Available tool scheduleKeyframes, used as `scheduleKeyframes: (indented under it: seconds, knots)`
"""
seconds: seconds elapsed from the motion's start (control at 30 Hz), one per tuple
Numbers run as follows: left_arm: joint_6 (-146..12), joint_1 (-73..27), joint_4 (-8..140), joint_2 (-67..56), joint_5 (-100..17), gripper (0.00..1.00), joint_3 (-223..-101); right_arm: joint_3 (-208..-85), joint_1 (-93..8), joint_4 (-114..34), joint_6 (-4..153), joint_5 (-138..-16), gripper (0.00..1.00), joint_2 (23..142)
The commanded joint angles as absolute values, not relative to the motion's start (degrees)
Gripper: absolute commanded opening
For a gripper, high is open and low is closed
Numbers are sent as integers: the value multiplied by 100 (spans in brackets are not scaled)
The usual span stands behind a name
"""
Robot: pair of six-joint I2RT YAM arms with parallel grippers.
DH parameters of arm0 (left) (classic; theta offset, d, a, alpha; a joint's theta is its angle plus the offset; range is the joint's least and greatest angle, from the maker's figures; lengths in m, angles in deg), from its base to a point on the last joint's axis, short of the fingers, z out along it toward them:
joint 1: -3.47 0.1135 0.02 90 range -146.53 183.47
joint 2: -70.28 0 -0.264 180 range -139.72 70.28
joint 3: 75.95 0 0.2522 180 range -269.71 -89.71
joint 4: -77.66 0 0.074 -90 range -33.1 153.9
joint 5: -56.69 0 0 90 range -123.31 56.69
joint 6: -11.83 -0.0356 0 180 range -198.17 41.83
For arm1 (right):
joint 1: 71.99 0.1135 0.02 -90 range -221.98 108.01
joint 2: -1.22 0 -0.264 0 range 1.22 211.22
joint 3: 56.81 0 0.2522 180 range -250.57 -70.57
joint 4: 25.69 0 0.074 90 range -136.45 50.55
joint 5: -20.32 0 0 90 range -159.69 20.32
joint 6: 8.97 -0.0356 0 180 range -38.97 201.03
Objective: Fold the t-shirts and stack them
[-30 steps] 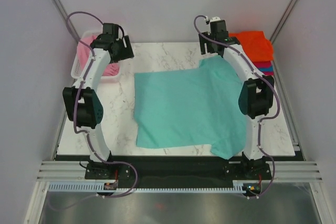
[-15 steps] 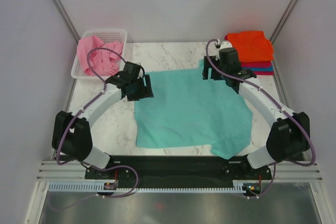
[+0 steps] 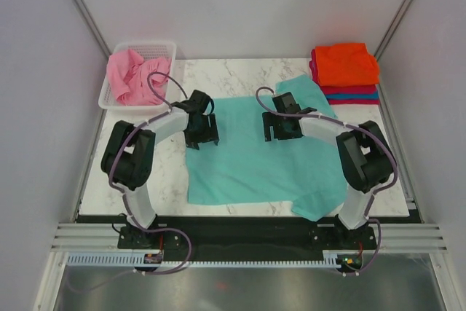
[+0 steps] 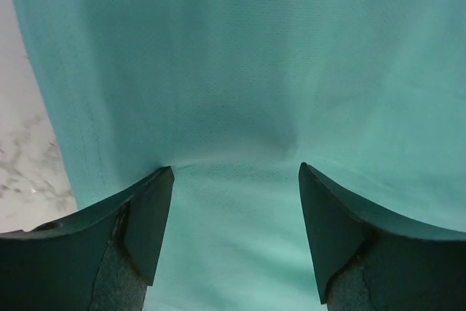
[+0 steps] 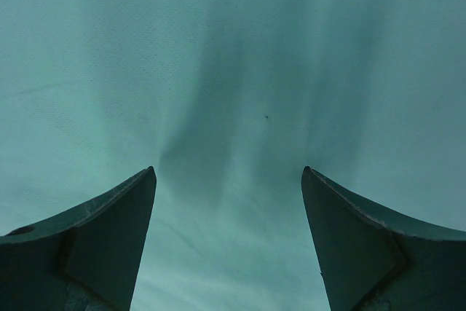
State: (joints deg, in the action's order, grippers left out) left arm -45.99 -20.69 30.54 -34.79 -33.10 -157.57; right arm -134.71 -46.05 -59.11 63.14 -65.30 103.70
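A teal t-shirt [image 3: 255, 154] lies spread flat on the marble table, one sleeve up at the back right. My left gripper [image 3: 204, 138] is open, low over the shirt's left edge; in the left wrist view [image 4: 237, 176] teal cloth fills the gap between its fingers, with the hem at left. My right gripper [image 3: 275, 133] is open over the shirt's upper middle; the right wrist view [image 5: 227, 172] shows only teal cloth [image 5: 233, 71]. A folded stack, orange tee [image 3: 346, 63] on top with crimson and blue beneath, sits at the back right. A pink tee [image 3: 131, 74] lies crumpled in the basket.
A white slotted basket [image 3: 169, 49] stands at the back left corner. Grey walls close in both sides. Bare marble [image 3: 156, 169] shows left of the shirt and a strip [image 3: 386, 172] to its right. The arm bases sit on the black front rail.
Both arms swung down and inward from the table's back corners. Both grippers now sit low over the teal shirt, the left at its left edge, the right nearer the middle.
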Motion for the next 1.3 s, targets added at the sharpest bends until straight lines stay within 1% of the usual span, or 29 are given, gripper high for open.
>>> scheduleKeyframes:
  seconds: [0.0, 0.1, 0.23, 0.3, 0.43, 0.53, 0.63, 0.67, 0.73, 0.77, 0.87, 0.9, 0.97, 1.0, 1.07, 1.1, 1.17, 1.2, 1.23, 1.27]
  knots:
    - [-4811, -1605, 2866, -3948, -2970, 77, -16160, -13964, -4500, -5588, 6100, -6766, 89, 10826]
    - [-5048, -1279, 2638, -4281, -2900, 77, -16608, -14438, -4430, -5571, 5977, -6959, 89, 11475]
    - [-5311, -700, 2163, -4871, -2970, 77, -17634, -15342, -4333, -5606, 5845, -7232, 89, 12109]
    - [-5382, -593, 2066, -5047, -3137, 77, -17900, -15660, -4333, -5702, 5836, -7197, 89, 12338]
    - [-5523, -541, 1882, -5320, -3041, 77, -18401, -16695, -4395, -6061, 5915, -7092, 90, 13006]
    - [-5655, -523, 1811, -5242, -3163, 77, -18692, -17241, -4430, -6308, 5941, -7101, 90, 13297]
    - [-5708, -558, 1820, -4856, -3304, 77, -18780, -17419, -4439, -6406, 5967, -7039, 90, 13262]
    - [-5717, -575, 1820, -4480, -3296, 77, -18771, -17410, -4430, -6449, 5985, -7013, 90, 13184]
    - [-5752, -628, 1811, -4057, -3296, 78, -18710, -17270, -4430, -6441, 6038, -7004, 90, 12833]
    - [-5752, -646, 1785, -3611, -3287, 78, -18658, -17226, -4439, -6441, 6055, -6847, 90, 12544]
    - [-5682, -725, 1758, -2862, -3235, 78, -18219, -17016, -4447, -6467, 6143, -6775, 90, 12016]
    - [-5621, -742, 1750, -2337, -3208, 78, -17826, -16954, -4439, -6485, 6143, -6758, 90, 11622]
    - [-5506, -778, 1758, -1808, -3120, 78, -17315, -16630, -4439, -6511, 6143, -6758, 90, 11181]
    - [-5375, -778, 1767, -1344, -3085, 78, -16747, -16280, -4439, -6520, 6117, -6749, 90, 10709]
    - [-5182, -778, 1776, -849, -2927, 78, -16146, -15796, -4421, -6503, 5951, -6679, 90, 10154]
    - [-4972, -778, 1811, -647, -2883, 78, -15560, -15219, -4404, -6503, 5846, -6644, 91, 9611]
    - [-4725, -769, 1916, -14, -2769, 77, -15003, -14522, -4343, -6433, 5461, -6564, 91, 9011]
    - [-4471, -760, 1960, 180, -2751, 75, -14513, -13753, -4307, -6398, 5319, -6556, 91, 8416]
    - [-4329, -743, 2047, 504, -2733, 74, -14282, -13354, -4272, -6328, 5152, -6512, 91, 8097]
    - [-4189, -742, 2100, 681, -2751, 73, -14071, -12950, -4176, -6292, 4706, -6390, 90, 7459]
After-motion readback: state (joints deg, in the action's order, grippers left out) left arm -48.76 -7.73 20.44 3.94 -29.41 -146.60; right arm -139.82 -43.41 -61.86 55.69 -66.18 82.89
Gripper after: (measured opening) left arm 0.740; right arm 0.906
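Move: The teal t-shirt lies spread right under both open hands, about 1 cm below their fingertips. Its middle is some 17 cm right and 2 cm back of the left hand, and about 7 cm back and 3 cm left of the right hand. The laundry basket with the pink shirt stands roughly 24 cm ahead and 21 cm left of the left hand; the folded stack lies about 19 cm ahead and 21 cm right of the right hand. Forward and to the left, low over the table, both hands sweep together some 10 to 15 cm with their open fingertips down on the teal shirt, dragging it along. Then both lift clear by up to nearly 20 cm and draw back towards the bases, their fingers tipping outward about 20 degrees and staying open. ##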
